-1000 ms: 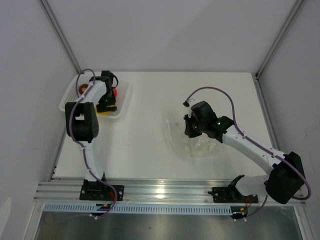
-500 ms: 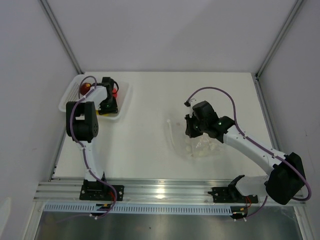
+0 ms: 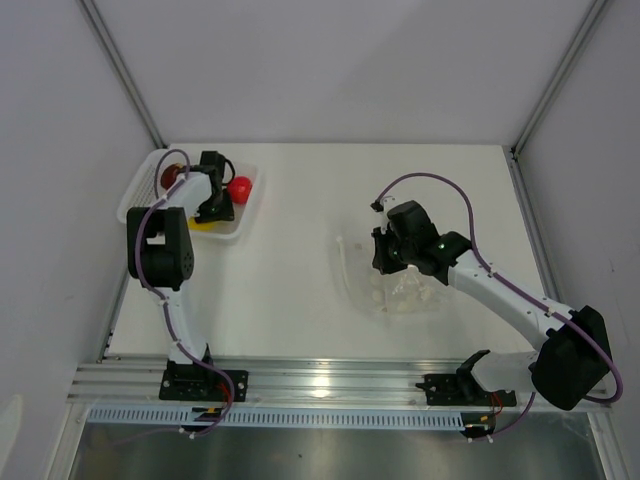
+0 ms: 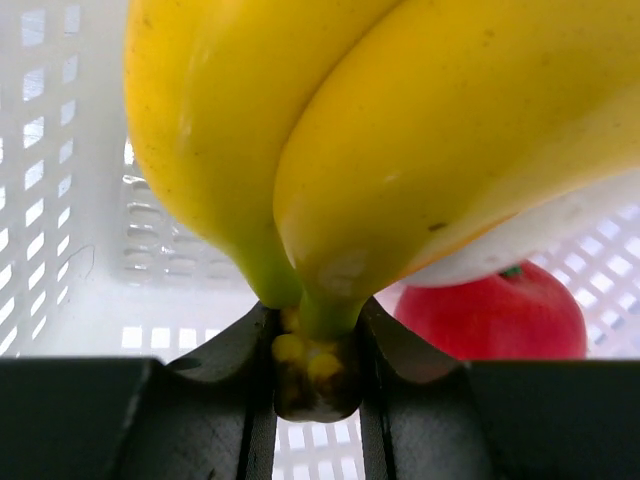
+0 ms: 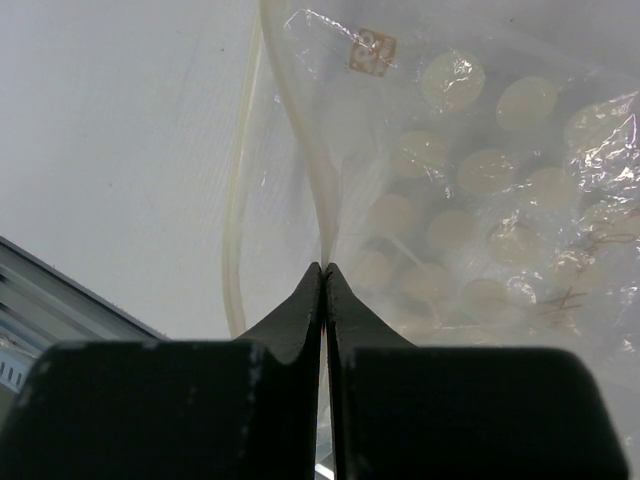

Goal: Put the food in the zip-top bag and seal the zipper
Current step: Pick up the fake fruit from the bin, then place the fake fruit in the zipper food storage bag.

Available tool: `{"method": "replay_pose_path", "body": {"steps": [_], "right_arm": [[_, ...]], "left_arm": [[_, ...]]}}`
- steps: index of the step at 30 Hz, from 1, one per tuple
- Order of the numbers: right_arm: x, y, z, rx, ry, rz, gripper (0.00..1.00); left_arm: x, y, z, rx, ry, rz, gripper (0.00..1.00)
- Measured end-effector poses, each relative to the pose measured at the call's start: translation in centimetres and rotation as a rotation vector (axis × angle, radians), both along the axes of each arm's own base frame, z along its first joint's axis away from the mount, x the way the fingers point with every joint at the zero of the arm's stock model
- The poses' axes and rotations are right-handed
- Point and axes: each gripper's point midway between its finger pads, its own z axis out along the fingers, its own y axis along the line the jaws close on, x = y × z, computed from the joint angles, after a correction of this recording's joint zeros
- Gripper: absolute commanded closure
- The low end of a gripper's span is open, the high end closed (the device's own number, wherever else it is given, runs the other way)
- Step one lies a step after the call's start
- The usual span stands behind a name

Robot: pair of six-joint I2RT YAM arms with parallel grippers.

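The yellow banana bunch point(image 4: 400, 150) fills the left wrist view, inside the white mesh basket point(image 4: 60, 200). My left gripper point(image 4: 315, 345) is shut on its stem, both fingers pressed against it. Behind it sit a red apple point(image 4: 490, 310) and a white rounded piece point(image 4: 545, 232). From above, the left gripper point(image 3: 213, 205) is down in the basket point(image 3: 140, 190) beside the apple point(image 3: 240, 187) and a dark round fruit point(image 3: 168, 178). My right gripper point(image 5: 323, 268) is shut on the raised lip of the clear zip-top bag point(image 5: 480, 200), with the zipper strip point(image 5: 240, 200) curving off to its left.
The bag point(image 3: 400, 285) lies right of the table's centre under the right gripper point(image 3: 380, 255). The basket stands at the far left corner, close to the left wall. An aluminium rail point(image 3: 330, 380) runs along the near edge.
The left gripper has closed onto the banana stem inside the basket. The apple now shows more fully, a little to the right. The right arm and bag have barely moved.
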Motion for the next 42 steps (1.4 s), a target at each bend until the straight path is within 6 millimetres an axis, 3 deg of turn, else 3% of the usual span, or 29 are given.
{"method": "replay_pose_path", "body": {"steps": [5, 12, 16, 22, 25, 29, 36, 42], "right_arm": [[0.0, 0.0, 0.0, 0.000, 0.000, 0.000, 0.99], [0.0, -0.2, -0.1, -0.011, 0.000, -0.009, 0.99], [0.2, -0.5, 0.4, -0.015, -0.002, -0.019, 1.00], [1.2, -0.1, 2.4, 0.038, -0.016, -0.058, 1.00], [1.4, 0.1, 3.5, 0.066, -0.015, -0.074, 1.00], [1.5, 0.3, 4.9, 0.090, -0.015, -0.089, 1.00], [1.1, 0.5, 6.5, 0.135, -0.011, -0.123, 1.00], [0.7, 0.5, 7.2, 0.151, -0.022, -0.149, 1.00]], "left_arm": [[0.2, 0.1, 2.1, 0.019, -0.031, -0.033, 1.00], [0.9, -0.5, 7.1, 0.065, -0.128, -0.143, 0.99], [0.4, -2.5, 10.3, 0.121, -0.185, -0.284, 0.99], [-1.2, -7.4, 16.9, 0.239, -0.347, -0.636, 0.99], [-3.9, -10.6, 19.4, 0.286, -0.499, -0.869, 0.99], [-8.5, -14.2, 20.9, 0.296, -0.648, -1.156, 0.99], [-15.8, -19.7, 20.0, 0.155, -0.870, -1.588, 0.99], [-21.3, -22.8, 18.8, 0.174, -0.841, -1.862, 0.99]]}}
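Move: The left gripper already holds the banana bunch by its stems, low in the bin. The mouth of the zip-top bag is about 35 cm to its right, 18 cm back and 3 cm higher; the apple lies some 6 cm ahead and 5 cm right, 1 cm below. The right gripper, already pinching the mouth's rim, is roughly 42 cm right, 18 cm back and 9 cm up. From the right gripper, the mouth's middle is about 6 cm left, 1 cm ahead, 6 cm down. Keep the left fingers shut on the stems, lift the bananas straight up out of the bin, then swing them right and back towards the bag, about 20 cm each way up, right and back. Turn the hand some 105 degrees clockwise and tip its fingers up to slant forward-right. Meanwhile raise the right gripper about 7 cm, still pinching the bag's rim. ##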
